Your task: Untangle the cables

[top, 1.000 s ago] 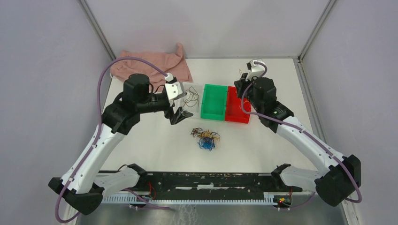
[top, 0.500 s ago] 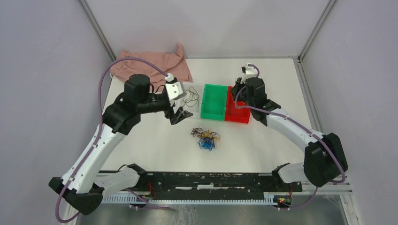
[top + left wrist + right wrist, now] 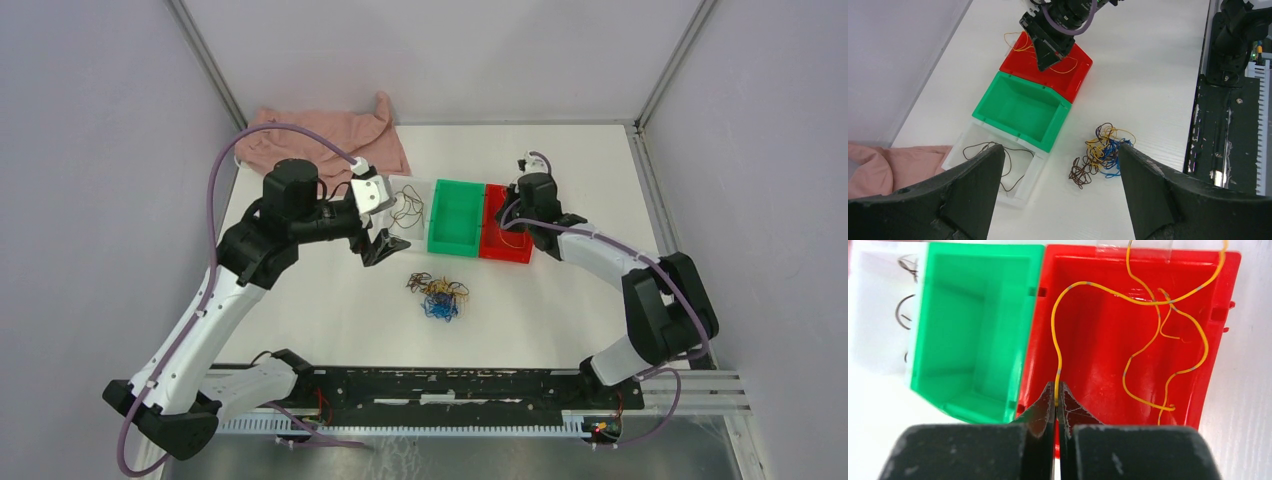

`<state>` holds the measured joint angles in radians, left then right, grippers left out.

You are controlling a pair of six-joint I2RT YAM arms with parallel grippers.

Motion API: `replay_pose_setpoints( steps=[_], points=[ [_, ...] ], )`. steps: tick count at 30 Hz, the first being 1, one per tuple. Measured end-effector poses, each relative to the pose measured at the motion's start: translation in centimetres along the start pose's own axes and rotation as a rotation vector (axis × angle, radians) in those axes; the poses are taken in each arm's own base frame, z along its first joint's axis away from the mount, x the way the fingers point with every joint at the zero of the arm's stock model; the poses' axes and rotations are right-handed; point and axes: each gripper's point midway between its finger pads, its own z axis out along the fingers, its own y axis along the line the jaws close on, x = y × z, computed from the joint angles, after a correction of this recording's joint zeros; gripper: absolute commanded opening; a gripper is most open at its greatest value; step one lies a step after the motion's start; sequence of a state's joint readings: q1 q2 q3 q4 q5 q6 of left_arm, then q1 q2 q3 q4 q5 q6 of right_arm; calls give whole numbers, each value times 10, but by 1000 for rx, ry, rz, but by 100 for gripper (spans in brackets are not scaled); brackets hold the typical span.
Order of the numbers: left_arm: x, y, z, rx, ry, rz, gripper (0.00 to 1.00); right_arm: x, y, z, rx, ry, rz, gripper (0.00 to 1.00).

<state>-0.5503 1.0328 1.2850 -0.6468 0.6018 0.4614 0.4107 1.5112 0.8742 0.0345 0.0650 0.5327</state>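
Note:
A tangle of yellow, blue and dark brown cables [image 3: 438, 297] lies on the white table, in front of the bins; the left wrist view shows the same cables [image 3: 1103, 152]. My right gripper [image 3: 1056, 390] is shut on one end of a yellow cable [image 3: 1058, 371], which loops inside the red bin [image 3: 1218, 340]. From above, the right gripper [image 3: 513, 226] points down into the red bin [image 3: 503, 250]. One brown cable [image 3: 407, 206] lies in a clear bin. My left gripper [image 3: 1059, 150] hangs open and empty above the table, left of the tangle.
A green bin [image 3: 455, 215] stands between the clear bin [image 3: 393, 187] and the red one. A pink cloth [image 3: 325, 138] lies at the back left. Grey walls close the table on three sides. A black rail [image 3: 440, 385] runs along the near edge.
The right arm has folded at the elbow and its wrist has dropped toward the red bin, still shut on the yellow cable. The left arm and the tangle have not moved.

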Motion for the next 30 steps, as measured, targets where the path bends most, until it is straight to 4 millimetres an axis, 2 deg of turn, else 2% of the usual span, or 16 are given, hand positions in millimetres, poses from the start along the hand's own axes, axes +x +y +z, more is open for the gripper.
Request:
replay_pose_setpoints(
  steps=[3, 9, 13, 19, 23, 26, 30],
  points=[
    [-1, 0, 0, -1, -2, 1, 90, 10, -11, 12, 17, 64, 41, 1],
    [-1, 1, 0, -3, -5, 4, 90, 20, -22, 21, 32, 135, 96, 19],
    [0, 1, 0, -4, -3, 3, 90, 15, -19, 22, 24, 135, 98, 33],
    [0, 1, 0, -5, -4, 4, 90, -2, -10, 20, 6, 124, 72, 45],
    [0, 1, 1, -5, -5, 4, 90, -1, -11, 15, 9, 138, 52, 46],
    [-1, 1, 1, -5, -6, 5, 90, -1, -14, 6, 25, 155, 32, 44],
    [0, 1, 1, -5, -5, 5, 90, -19, -15, -6, 57, 125, 10, 42]
  ],
)
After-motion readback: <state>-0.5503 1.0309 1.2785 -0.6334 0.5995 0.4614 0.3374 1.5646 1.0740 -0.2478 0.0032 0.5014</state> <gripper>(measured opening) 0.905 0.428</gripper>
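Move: The yellow cable pinched in the right hand is going into the red bin, whose middle lies about 3 cm ahead of that hand, 3 cm to its right and 7 cm below. The green bin's middle is about 8 cm to the hand's left and 3 cm ahead. The tangled cables lie some 12 cm to its left and 13 cm back. From the idle left hand, the red bin is about 15 cm ahead, 21 cm right and 30 cm below. Downward first: the right hand sinks about 3.5 cm towards the red bin with the yellow cable, drifting slightly right and tipping its fingers some 10 degrees more steeply down. Near the bottom the fingers open to nearly half and let go of the cable; the open hand then climbs about 4.5 cm, ending slightly above its starting height and 2 cm to the right. ##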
